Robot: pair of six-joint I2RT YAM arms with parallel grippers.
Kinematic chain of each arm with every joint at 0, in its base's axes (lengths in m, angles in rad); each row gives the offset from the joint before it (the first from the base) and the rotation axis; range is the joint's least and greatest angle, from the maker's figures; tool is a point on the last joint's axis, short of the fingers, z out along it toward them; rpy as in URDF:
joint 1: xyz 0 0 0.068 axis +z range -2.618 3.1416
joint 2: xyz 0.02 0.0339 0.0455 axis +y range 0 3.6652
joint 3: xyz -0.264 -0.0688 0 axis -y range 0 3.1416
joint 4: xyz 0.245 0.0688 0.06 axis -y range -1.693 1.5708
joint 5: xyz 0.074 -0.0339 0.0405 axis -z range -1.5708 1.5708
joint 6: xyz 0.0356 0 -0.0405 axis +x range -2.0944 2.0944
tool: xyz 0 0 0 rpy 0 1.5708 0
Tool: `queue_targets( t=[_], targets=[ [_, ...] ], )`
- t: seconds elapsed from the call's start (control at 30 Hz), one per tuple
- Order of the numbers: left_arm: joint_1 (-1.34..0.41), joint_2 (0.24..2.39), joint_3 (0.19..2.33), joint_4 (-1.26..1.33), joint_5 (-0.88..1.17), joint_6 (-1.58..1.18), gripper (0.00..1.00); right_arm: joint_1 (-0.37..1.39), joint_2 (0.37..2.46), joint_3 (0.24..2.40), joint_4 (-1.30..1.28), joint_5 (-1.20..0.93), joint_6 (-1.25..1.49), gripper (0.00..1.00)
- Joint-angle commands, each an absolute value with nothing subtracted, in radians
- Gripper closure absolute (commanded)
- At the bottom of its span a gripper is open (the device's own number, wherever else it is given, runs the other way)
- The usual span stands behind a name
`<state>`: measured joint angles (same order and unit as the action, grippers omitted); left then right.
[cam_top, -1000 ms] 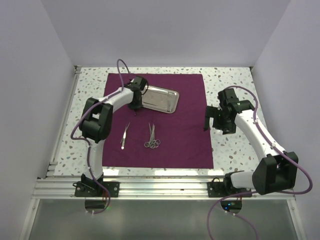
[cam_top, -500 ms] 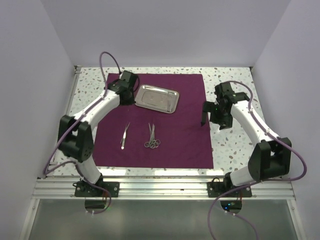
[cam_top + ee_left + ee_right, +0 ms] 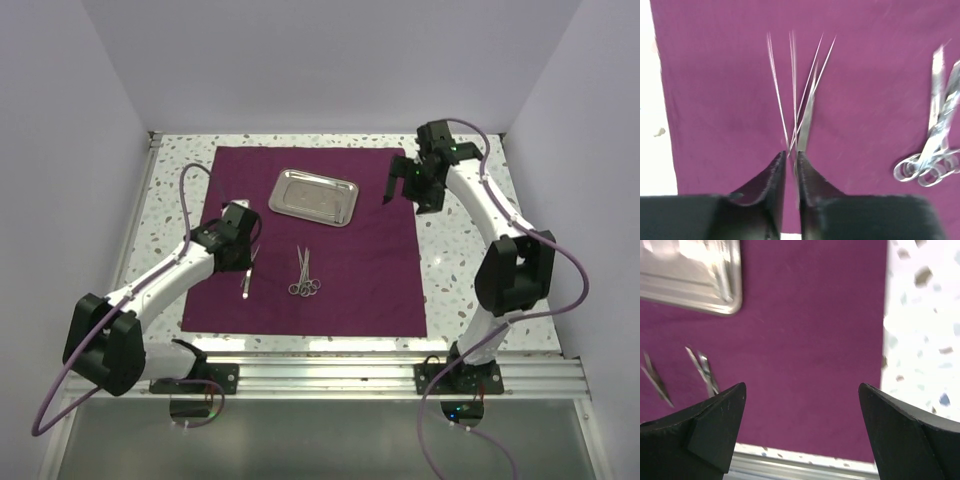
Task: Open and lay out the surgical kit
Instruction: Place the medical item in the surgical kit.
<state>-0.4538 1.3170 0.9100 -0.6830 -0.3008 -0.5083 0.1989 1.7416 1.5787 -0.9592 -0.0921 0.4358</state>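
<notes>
The dark purple cloth lies spread flat on the table. The steel tray sits on its back middle. The tweezers and the ring-handled scissors and forceps lie side by side on the cloth's near half. My left gripper is low over the tweezers' far end with its jaws almost together. In the left wrist view the blurred tweezers run out from between its tips, and the scissors lie to the right. My right gripper is wide open and empty above the cloth's back right.
The speckled table shows around the cloth. White walls close in the left, back and right. An aluminium rail runs along the near edge. The right wrist view shows the tray's corner and the cloth's right edge.
My left arm has swung from the tray's left side towards me, rising to above the tweezers. My right arm has moved back and left over the cloth's back right part. The tools lie unmoved.
</notes>
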Motion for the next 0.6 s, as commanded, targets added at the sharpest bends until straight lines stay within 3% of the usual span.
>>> queue_targets(
  t=[0.0,0.03,0.17,0.23,0.27,0.57],
  targets=[
    [-0.453,1.255,0.839,-0.615,-0.279,-0.526,0.75,0.244,1.807,1.744,-0.956,-0.103,0.466,0.02],
    [-0.453,1.255,0.825,-0.604,-0.279,-0.522,0.69,0.255,1.854,1.779,-0.965,-0.098,0.472,0.02],
    [-0.453,1.264,0.799,-0.551,-0.259,-0.515,0.28,0.328,1.995,1.993,-1.009,-0.06,0.476,0.02],
    [-0.451,1.269,0.816,-0.555,-0.258,-0.523,0.19,0.347,2.058,2.058,-1.028,-0.049,0.485,0.02],
    [-0.451,1.269,0.839,-0.558,-0.249,-0.525,0.04,0.363,2.115,2.115,-1.031,-0.048,0.491,0.02],
    [-0.451,1.218,0.959,-0.658,-0.199,-0.511,0.01,0.431,2.433,2.471,-1.077,-0.022,0.529,0.04]
  ],
)
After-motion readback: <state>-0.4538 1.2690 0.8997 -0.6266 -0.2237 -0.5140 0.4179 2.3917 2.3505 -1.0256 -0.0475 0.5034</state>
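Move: The tweezers hanging from the left fingers go to a bare cloth spot about 3 cm to that hand's left and 1 cm back, some 8 cm below; tweezers already lying there are 1 cm ahead and 1 cm right, the scissors 1 cm ahead and 15 cm right. For the right hand, the instruments at the tray's right end lie 13 cm ahead, 15 cm left, 14 cm down; the tray's middle is 13 cm ahead, 22 cm left. The tweezers are let go beside those on the cloth as the left hand dips and draws back about 2 cm each way, fingers spreading from barely open to wide, then lifts some 4 cm and edges forward and right. Meanwhile the right hand, fingers still wide, sweeps about 14 cm left and 11 cm forward towards the tray's right end, rising slightly and then sinking some 7 cm. ##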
